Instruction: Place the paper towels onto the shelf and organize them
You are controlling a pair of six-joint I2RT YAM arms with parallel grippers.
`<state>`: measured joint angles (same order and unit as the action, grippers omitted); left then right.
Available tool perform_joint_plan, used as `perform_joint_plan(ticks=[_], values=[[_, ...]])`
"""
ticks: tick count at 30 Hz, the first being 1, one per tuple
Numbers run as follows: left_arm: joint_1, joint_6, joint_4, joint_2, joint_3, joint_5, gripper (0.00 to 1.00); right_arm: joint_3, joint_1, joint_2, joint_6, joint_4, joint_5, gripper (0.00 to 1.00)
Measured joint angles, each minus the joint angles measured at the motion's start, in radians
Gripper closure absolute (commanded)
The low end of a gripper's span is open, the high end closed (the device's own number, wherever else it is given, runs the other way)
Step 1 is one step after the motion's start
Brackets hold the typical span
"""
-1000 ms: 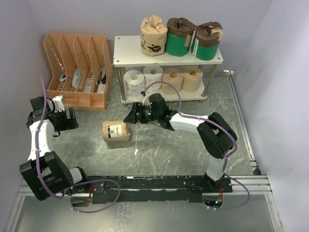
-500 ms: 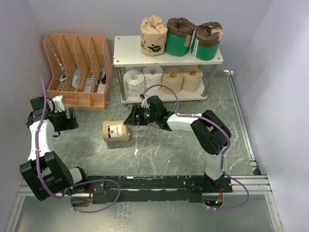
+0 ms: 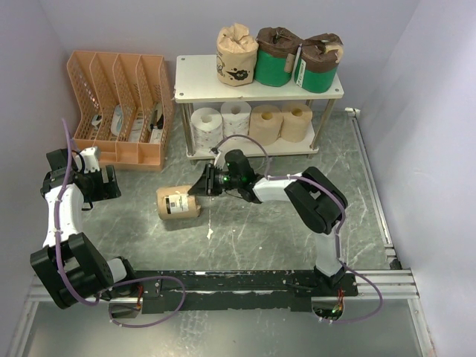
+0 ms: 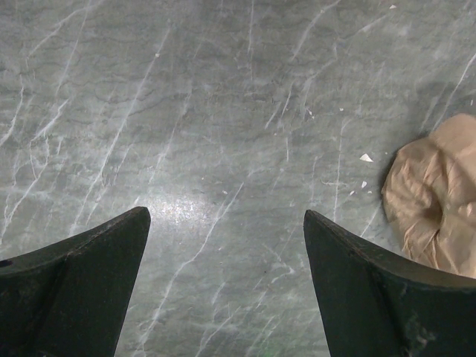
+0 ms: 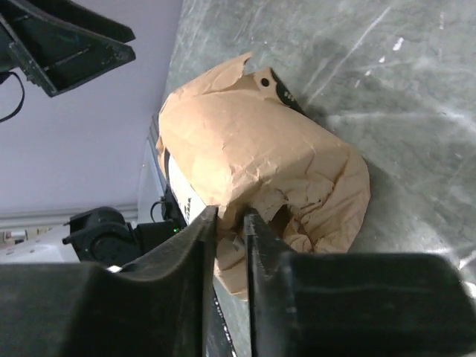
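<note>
A tan-paper-wrapped paper towel roll (image 3: 178,202) lies on its side on the table, left of centre. My right gripper (image 3: 202,186) reaches left to its right end. In the right wrist view the gripper (image 5: 230,212) is shut on the crumpled wrapper at the end of the roll (image 5: 253,149). My left gripper (image 3: 103,184) hangs open at the far left; in its wrist view the gripper (image 4: 223,216) holds nothing, with the roll (image 4: 439,201) at the right edge. The shelf (image 3: 201,78) carries three wrapped rolls on top and several bare rolls (image 3: 251,121) on its lower board.
An orange slotted file organizer (image 3: 123,108) stands left of the shelf, holding small items. Walls close in on the left, back and right. Small white scraps (image 3: 210,233) lie on the grey marbled table near the roll.
My right gripper has slid left to the lying roll and its jaws have closed on the wrapper at the end. The roll shifted slightly left. The left arm has not moved.
</note>
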<state>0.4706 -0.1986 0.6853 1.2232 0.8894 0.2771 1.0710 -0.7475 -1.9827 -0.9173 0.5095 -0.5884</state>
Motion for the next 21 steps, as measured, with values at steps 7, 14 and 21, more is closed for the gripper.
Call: perform_joint_plan(ticks=[7, 14, 21], values=[[0.0, 0.0, 0.0, 0.0, 0.0, 0.0, 0.04, 0.012, 0.003, -0.05, -0.051, 0.085, -0.078, 1.0], [0.0, 0.0, 0.0, 0.001, 0.0, 0.0, 0.04, 0.048, 0.05, 0.058, 0.111, -0.108, -0.107, 1.0], [0.0, 0.0, 0.0, 0.008, 0.0, 0.0, 0.04, 0.497, 0.049, 0.246, 0.68, -0.654, -0.011, 1.0]])
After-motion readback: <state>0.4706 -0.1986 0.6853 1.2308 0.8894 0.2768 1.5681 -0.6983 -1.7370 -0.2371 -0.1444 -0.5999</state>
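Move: By the right hand's fingertips is the last brown-wrapped paper towel roll, its middle some 5 cm to the left, 4 cm back and 3 cm below. The nearest white roll on the lower shelf stands about 19 cm ahead, 3 cm right and 2 cm up; the brown bag on the top shelf about 20 cm ahead, 12 cm right and 27 cm up. From the left hand, the wrapped roll lies roughly 20 cm right, 4 cm back, 6 cm below. Pinching shut on the crumpled paper at the wrapped roll's right-hand end, the right hand stays nearly in place while its fingers close fully. It then sweeps up ever faster, about 19 cm, with some 4 cm forward towards the top shelf, rolling about its own finger line by roughly 40 degrees so its forward side rises, the grip kept. ##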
